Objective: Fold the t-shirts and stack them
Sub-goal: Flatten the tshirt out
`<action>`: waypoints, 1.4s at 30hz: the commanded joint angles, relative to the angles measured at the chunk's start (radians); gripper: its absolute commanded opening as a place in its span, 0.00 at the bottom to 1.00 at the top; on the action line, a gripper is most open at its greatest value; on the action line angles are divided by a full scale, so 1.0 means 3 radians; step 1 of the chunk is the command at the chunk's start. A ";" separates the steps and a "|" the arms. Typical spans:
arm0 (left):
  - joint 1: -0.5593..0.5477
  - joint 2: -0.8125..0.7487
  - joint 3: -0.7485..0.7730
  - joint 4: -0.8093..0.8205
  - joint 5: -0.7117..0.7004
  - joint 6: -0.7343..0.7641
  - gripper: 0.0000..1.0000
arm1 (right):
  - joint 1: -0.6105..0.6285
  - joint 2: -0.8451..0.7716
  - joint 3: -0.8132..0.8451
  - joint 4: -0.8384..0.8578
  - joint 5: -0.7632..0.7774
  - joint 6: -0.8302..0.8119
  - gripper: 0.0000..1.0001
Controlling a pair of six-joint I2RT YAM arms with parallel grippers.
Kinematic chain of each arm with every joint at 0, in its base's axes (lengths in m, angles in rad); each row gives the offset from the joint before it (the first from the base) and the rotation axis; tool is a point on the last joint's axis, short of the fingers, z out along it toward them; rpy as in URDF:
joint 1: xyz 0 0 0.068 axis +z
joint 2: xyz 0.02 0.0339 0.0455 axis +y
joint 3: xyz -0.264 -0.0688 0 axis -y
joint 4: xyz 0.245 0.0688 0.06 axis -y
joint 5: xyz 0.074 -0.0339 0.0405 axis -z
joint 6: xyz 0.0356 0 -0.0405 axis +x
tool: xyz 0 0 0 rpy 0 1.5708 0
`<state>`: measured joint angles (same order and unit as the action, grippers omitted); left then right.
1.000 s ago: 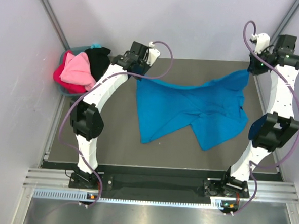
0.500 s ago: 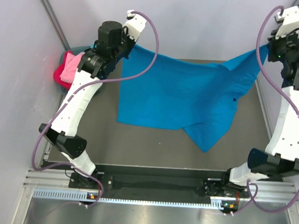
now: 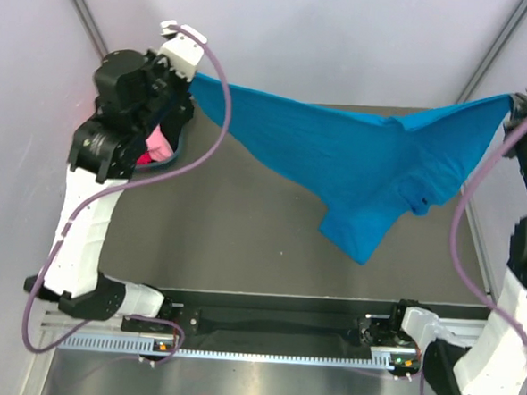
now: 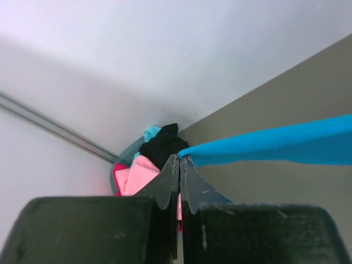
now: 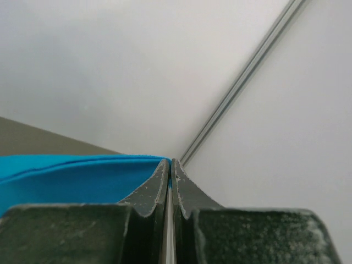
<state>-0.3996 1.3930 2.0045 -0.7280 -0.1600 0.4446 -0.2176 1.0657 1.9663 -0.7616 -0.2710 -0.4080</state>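
Observation:
A bright blue t-shirt (image 3: 355,163) hangs stretched in the air between both arms, its lowest corner drooping over the table's middle right. My left gripper (image 3: 192,78) is shut on its left corner, high at the back left; the left wrist view shows the blue t-shirt (image 4: 275,146) running off to the right from the left gripper (image 4: 180,158). My right gripper (image 3: 515,101) is shut on the shirt's right corner at the far right edge. In the right wrist view the blue t-shirt (image 5: 66,179) spreads left of the right gripper (image 5: 169,163). Pink (image 4: 135,177), red and black (image 4: 162,144) t-shirts lie in the basket.
A teal basket (image 4: 124,157) stands in the back left corner, mostly hidden behind my left arm in the top view. The dark grey table (image 3: 243,241) is walled by white panels at the back and both sides. A metal rail (image 3: 273,328) runs along the near edge.
Both arms have risen and spread outward, lifting the blue t-shirt off the table until it hangs taut between them. The left arm now covers most of the basket.

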 commanded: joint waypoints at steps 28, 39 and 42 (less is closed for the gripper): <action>0.0406 -0.0410 -0.0303 0.0361 0.0262 0.0251 0.00 | 0.0020 -0.0331 0.0258 0.0519 0.0295 -0.0240 0.00; 0.0463 0.0638 -0.1374 0.1378 0.0661 0.0584 0.00 | 0.0112 0.0333 -0.1609 0.1203 0.0233 -0.0531 0.00; 0.0504 0.1205 -0.1135 0.1501 0.0722 0.0635 0.00 | 0.0199 0.0747 -0.1789 0.1342 0.0371 -0.0721 0.00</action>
<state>-0.2699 1.6974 1.5913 -0.4297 0.0261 0.6003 -0.1852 1.2568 1.4418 -0.4904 -0.1947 -0.5514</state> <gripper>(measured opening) 0.012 0.007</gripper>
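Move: Both grippers hold the t-shirt's upper corners high. Its hanging body centres some 30 cm right of the left hand, 10 cm back and 27 below; from the right hand it is about 22 cm left, level forward-back and 34 below. The table's middle lies about 25 cm right of and 50 below the left hand, and 12 ahead, 27 left and 57 below the right. The basket is 15 cm ahead, 21 left and 42 below the left hand, with the black shirt some 11 cm right of its middle. Still pinching the t-shirt's two corners, both hands first draw back towards the bases and up, the left about 13 cm back and the right about 22, tipping their fingers up. They then reverse into a fast fling, forward and down over the table, dropping some 35 cm as the fingers tip downward; both grips stay shut. ##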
